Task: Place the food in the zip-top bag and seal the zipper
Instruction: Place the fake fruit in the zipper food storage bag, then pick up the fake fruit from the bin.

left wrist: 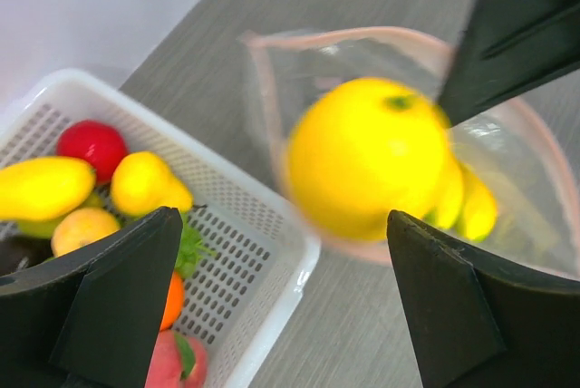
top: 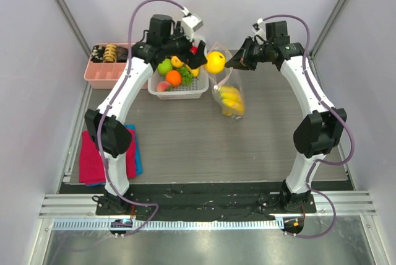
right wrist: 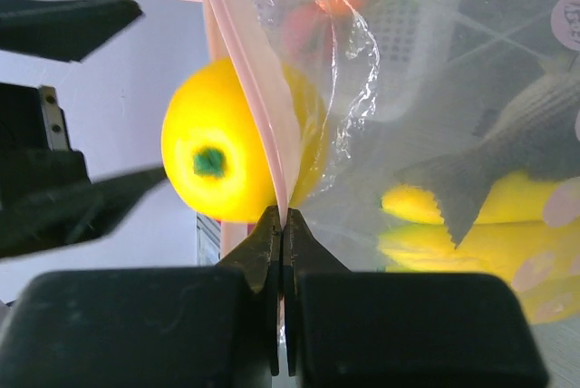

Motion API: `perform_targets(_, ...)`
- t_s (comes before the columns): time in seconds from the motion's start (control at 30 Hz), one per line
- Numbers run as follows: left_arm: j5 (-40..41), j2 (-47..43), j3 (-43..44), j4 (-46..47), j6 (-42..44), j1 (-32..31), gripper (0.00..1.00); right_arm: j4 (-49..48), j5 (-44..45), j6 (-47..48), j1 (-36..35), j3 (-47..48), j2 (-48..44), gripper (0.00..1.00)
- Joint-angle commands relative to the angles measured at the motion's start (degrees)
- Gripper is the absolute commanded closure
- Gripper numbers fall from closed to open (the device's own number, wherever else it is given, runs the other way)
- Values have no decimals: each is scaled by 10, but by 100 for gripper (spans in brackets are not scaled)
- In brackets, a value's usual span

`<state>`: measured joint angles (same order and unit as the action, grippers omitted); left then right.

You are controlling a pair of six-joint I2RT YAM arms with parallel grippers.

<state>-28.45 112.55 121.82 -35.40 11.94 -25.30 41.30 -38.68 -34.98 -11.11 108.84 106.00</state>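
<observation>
The clear polka-dot zip-top bag (top: 230, 85) hangs open right of the basket, with yellow bananas (top: 232, 101) inside. My right gripper (top: 234, 62) is shut on its pink zipper rim (right wrist: 245, 62), pinched between the fingertips in the right wrist view (right wrist: 283, 220). My left gripper (top: 199, 59) is wide open in the left wrist view (left wrist: 283, 225). A round yellow fruit (left wrist: 367, 157), blurred, is at the bag's mouth (left wrist: 517, 143), beyond my fingertips and not held. It also shows in the top view (top: 215, 62) and the right wrist view (right wrist: 217, 157).
A white slatted basket (top: 179, 90) holds a green apple (top: 164, 66), orange (top: 173, 77), peach (top: 163, 85) and more. A pink divided tray (top: 102, 74) of dark snacks stands back left. Red and blue cloths (top: 93, 160) lie front left.
</observation>
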Motion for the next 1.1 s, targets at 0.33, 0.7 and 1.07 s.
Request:
perform_targets(0.33,18,12,-4,35,-102,90,0,-28,-32,-11,29,-6,-36,99)
perform_targets(0.7,131,151,73,60,-25,104,0,-16,-17,12,29,14,-42,99)
perform_targets(1.07,233,226,70,128,21,104,0,-6,27,33,11,8,-43,99)
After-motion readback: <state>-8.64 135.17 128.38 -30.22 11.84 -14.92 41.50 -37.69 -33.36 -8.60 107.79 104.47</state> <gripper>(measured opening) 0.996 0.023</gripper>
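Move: The small yellow-orange fruit in the basket lies about 22 cm ahead of the open left hand, 11 cm left and 25 cm below. The orange sits some 7 cm nearer than it and 2 cm farther left, the yellow pear 5 cm to its right. The released yellow fruit is at the bag mouth, about 3 cm ahead and 4 cm right of the left hand. From the right hand, the small fruit lies about 22 cm ahead, 18 cm left, 23 cm below. Open left hand swings left, then forward and about 17 cm down over the basket; right keeps rim pinched. ##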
